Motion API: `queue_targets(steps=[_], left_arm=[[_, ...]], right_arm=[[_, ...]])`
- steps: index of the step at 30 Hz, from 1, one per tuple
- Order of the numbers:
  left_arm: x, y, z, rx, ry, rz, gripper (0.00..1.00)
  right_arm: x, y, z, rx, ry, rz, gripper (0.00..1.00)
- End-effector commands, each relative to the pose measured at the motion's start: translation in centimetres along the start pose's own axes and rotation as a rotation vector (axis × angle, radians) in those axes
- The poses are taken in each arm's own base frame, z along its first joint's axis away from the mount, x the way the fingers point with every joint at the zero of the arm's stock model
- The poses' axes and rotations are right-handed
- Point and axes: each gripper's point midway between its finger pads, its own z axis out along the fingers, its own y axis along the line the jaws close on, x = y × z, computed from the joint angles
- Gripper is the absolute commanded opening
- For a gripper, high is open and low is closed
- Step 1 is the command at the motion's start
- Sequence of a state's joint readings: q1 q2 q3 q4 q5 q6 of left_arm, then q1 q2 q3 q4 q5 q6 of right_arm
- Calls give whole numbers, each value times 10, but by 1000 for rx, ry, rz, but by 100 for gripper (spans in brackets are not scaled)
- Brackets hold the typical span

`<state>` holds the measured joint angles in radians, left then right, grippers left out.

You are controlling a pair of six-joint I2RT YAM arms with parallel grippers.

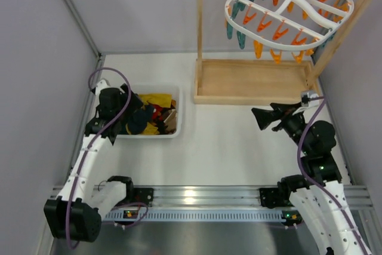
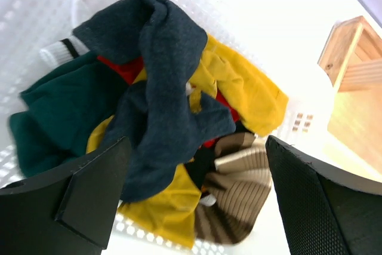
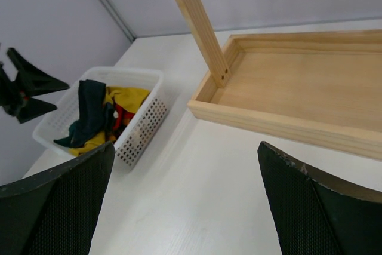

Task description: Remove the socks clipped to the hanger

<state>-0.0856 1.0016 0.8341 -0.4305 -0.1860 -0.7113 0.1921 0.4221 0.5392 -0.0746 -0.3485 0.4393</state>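
Observation:
The white oval hanger (image 1: pixel 286 13) hangs from the wooden rack at the top right, its orange and teal clips showing no fabric on them. A plain dark navy sock (image 2: pixel 161 58) lies on top of the pile in the white basket (image 1: pixel 178 111), with a mustard yellow sock (image 2: pixel 245 88) beside it. My left gripper (image 2: pixel 196 147) hovers just above that pile, open, with nothing between its fingers. My right gripper (image 1: pixel 261 119) stands open over bare table, in front of the rack's base, holding nothing.
The basket (image 3: pixel 143 123) also holds dark green, red and brown striped clothes. The wooden rack's tray base (image 3: pixel 298 88) and upright post (image 1: pixel 199 22) stand at the back right. Grey walls close in on both sides.

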Motion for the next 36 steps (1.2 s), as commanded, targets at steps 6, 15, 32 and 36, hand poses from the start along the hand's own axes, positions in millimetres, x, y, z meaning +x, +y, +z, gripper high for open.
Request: queue_targets(steps=[6, 15, 32, 36], left_arm=[[-35, -30, -78, 176, -10, 287, 98], [-55, -41, -147, 322, -136, 422, 98], [-63, -5, -215, 329, -390, 473, 98], [-61, -6, -220, 356, -402, 495, 98]], right_arm=[[-48, -35, -31, 348, 15, -145, 99], [-91, -18, -65, 396, 25, -264, 99], [-95, -32, -134, 583, 53, -357, 99], [-90, -39, -144, 616, 56, -371, 99]])
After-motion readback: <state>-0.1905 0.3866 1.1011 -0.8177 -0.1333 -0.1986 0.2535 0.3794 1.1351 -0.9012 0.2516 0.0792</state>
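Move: The dark blue sock just laid down is about 4 cm ahead of the left hand and some 14 cm below it, practically in line. The basket's middle is about 5 cm ahead and 4 cm right, and the yellow sock some 9 cm ahead and 8 cm right. From the right hand, the dark blue sock is roughly 40 cm left, 12 cm ahead and well below; the wooden rack base is about 24 cm ahead, a touch right. Lift the empty, open left gripper away from the dark blue sock and draw it back clear of the basket, rising first, then mainly pulling back: about 16 cm up and 15 cm back, tipping the fingers up and turning them clockwise. Meanwhile swing the open right gripper some 12 cm right, back and up, turning it clockwise about 30 degrees to face the rack base. ##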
